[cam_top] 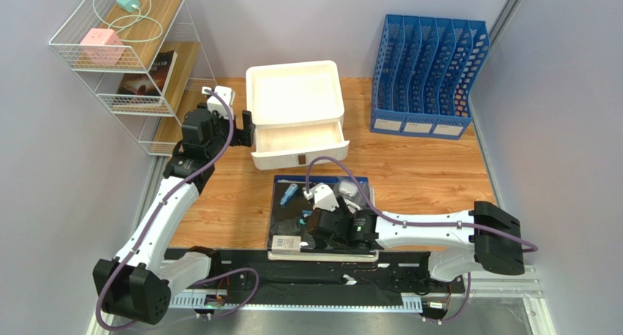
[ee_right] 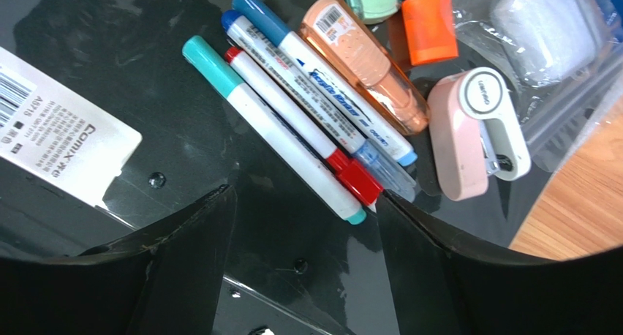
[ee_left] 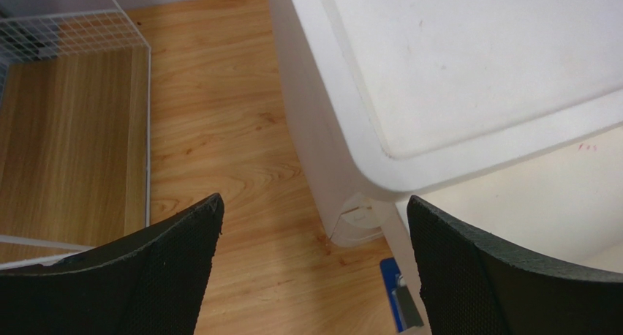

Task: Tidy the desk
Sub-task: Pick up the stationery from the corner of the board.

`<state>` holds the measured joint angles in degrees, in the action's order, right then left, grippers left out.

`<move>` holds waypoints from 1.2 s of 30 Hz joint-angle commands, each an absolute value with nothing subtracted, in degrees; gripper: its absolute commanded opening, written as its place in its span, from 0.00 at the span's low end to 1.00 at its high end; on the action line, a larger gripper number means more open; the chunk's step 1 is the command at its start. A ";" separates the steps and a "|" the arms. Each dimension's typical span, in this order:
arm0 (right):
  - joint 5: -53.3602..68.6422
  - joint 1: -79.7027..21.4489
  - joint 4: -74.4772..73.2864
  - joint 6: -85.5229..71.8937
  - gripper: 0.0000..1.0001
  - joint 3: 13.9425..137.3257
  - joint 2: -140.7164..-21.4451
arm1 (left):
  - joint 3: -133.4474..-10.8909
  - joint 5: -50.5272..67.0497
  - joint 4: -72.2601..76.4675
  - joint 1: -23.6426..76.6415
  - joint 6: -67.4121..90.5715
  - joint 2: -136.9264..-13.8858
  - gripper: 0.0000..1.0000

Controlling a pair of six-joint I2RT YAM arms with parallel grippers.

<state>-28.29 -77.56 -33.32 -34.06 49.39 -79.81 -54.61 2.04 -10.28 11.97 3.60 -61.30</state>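
Observation:
The desk (cam_top: 409,167) is a light wooden top. On its near middle lies a black folder (ee_right: 110,50) carrying teal (ee_right: 270,126), red (ee_right: 292,119) and blue (ee_right: 322,79) markers, an orange correction tape (ee_right: 365,64) and a pink stapler (ee_right: 475,134). My right gripper (ee_right: 307,192) hovers low over the folder (cam_top: 292,218), open, nothing between its fingers; the markers' lower ends lie just off its right fingertip. My left gripper (ee_left: 314,203) is open and empty above bare wood, at the left front corner of the white drawer unit (ee_left: 439,79).
The drawer unit (cam_top: 296,93) has its lower drawer (cam_top: 300,139) pulled out. A blue file rack (cam_top: 428,75) stands at the back right. A white wire shelf (cam_top: 124,50) with a pink box, cable and book fills the back left. A bagged item (ee_right: 541,28) lies beside the stapler.

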 commanded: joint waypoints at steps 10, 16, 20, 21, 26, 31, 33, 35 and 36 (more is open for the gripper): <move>-26.72 -77.87 -26.98 -32.26 0.69 49.13 -81.74 | -47.37 4.75 -9.06 11.69 0.70 -63.72 1.00; -28.03 -77.87 -26.63 -31.55 0.67 47.91 -81.91 | -47.20 5.45 -9.40 10.55 0.53 -61.18 0.99; -27.69 -77.87 -26.02 -31.99 0.64 46.93 -82.44 | -49.74 7.03 -11.95 9.41 0.62 -58.01 1.00; -27.51 -77.87 -25.58 -32.08 0.64 46.76 -82.79 | -50.62 7.29 -12.21 9.32 0.70 -56.96 1.00; -25.67 -77.87 -24.70 -33.04 0.58 45.53 -83.41 | -52.38 9.22 -13.80 9.23 2.02 -55.20 0.99; -24.87 -77.96 -25.22 -33.57 0.47 45.70 -83.06 | -55.10 10.90 -14.58 9.23 3.07 -54.93 1.00; -24.87 -77.96 -25.58 -33.84 0.40 45.62 -82.71 | -57.29 11.60 -15.64 9.23 3.16 -54.93 1.00; -24.96 -78.05 -25.84 -34.10 0.35 45.62 -82.09 | -58.01 12.04 -16.52 8.79 3.60 -54.32 0.99; -24.87 -78.05 -26.01 -34.19 0.33 45.53 -81.83 | -57.66 12.65 -16.61 8.44 3.86 -53.10 1.00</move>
<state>-26.15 -77.56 -24.53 -33.26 46.70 -82.39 -54.54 10.20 -15.51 9.50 2.76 -55.70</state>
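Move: The green-capped marker on the board lies about 5 cm left of the right hand, 3 cm ahead and 3 cm below. From that hand the red marker is 4 cm ahead and 4 left, the orange highlighter 8 ahead and 3 left, the stapler 8 ahead and 3 right. For the left hand, the white drawer unit's middle is some 12 cm right, 5 ahead and 10 below. Ease the right gripper about 2 cm left and nearly as far down onto the green-capped marker's plain white end, closing the fingers to about half their starting gap, so the right finger comes against the barrel. Meanwhile dip the open left gripper about 3 cm beside the drawer unit, then draw it 3 cm back while rising about 5. ##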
